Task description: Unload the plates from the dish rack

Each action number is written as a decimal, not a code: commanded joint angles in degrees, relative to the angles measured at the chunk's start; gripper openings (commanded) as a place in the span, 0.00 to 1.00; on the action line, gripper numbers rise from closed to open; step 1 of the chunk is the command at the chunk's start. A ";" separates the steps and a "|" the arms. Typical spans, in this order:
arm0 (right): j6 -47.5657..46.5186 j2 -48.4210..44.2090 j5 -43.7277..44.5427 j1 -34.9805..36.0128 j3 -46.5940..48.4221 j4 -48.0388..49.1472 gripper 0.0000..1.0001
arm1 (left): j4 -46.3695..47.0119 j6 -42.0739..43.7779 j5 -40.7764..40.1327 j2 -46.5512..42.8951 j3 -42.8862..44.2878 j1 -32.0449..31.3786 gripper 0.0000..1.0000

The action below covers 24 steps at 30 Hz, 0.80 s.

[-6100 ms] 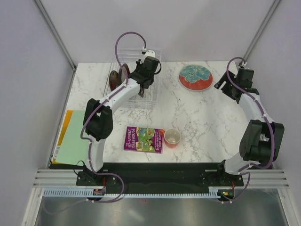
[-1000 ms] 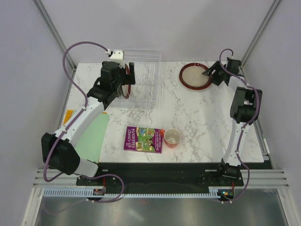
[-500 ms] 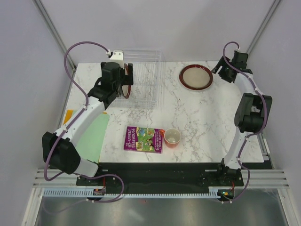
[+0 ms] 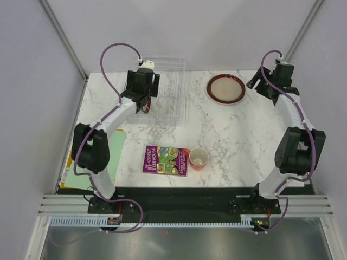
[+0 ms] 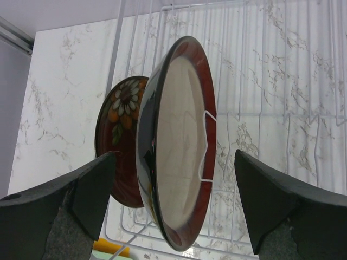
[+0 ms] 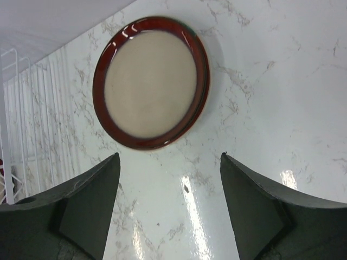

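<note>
Two plates stand on edge in the clear dish rack [image 5: 260,108]: a cream-centred, red-rimmed plate [image 5: 179,141] and, behind it, a smaller flower-patterned one [image 5: 116,135]. My left gripper [image 5: 173,157] is open, with one finger on each side of the cream-centred plate, not touching it. At the back right of the table [image 4: 238,135], another cream-centred plate [image 4: 225,88] lies flat with a second rim showing beneath it. My right gripper [image 6: 169,157] hovers open and empty just off that plate's [image 6: 150,89] near edge.
A purple book [image 4: 166,160] and an orange cup [image 4: 198,158] sit near the front middle. A green folder [image 4: 111,154] over a yellow sheet lies at the front left, under the left arm. The dish rack [image 4: 168,81] stands at the back left.
My right gripper has backed off the flat plate's edge toward the right, opening wider. The left arm has changed its pose, with its gripper still over the plates in the rack.
</note>
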 commanded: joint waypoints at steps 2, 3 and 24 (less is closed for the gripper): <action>0.52 -5.46 -1.82 0.13 -3.67 1.54 0.81 | 0.62 2.73 -6.22 3.22 5.91 0.28 0.94; 0.44 -5.90 -1.82 0.13 -4.37 1.54 0.80 | 0.35 2.82 -6.40 3.93 6.01 0.28 0.92; 0.53 -9.94 -3.40 0.22 -10.18 1.98 0.79 | -0.97 1.50 -13.33 4.37 9.78 -0.85 0.02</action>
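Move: The dark-rimmed plate stands in the rack with its middle about 5 cm ahead of the left gripper, 1 cm to its left and 6 cm below; its upper rim leans left. The flowered plate is roughly 4 cm ahead, 5 cm left and 8 cm lower than the gripper. The rack's middle lies some 5 cm ahead, 6 cm right and 9 cm down. From the right gripper the dark-rimmed plate is about 49 cm left, 6 cm ahead and 6 cm lower. Bring the left gripper forward a centimetre or so over the dark-rimmed plate, then ease it about 2.5 cm left onto the leaning rim while the wide-open fingers close, one on each side, and pinch the rim. Let the wrist turn slightly counter-clockwise as its left side lifts. Meanwhile draw the open right gripper back about 4 cm, away from the stacked plates. ##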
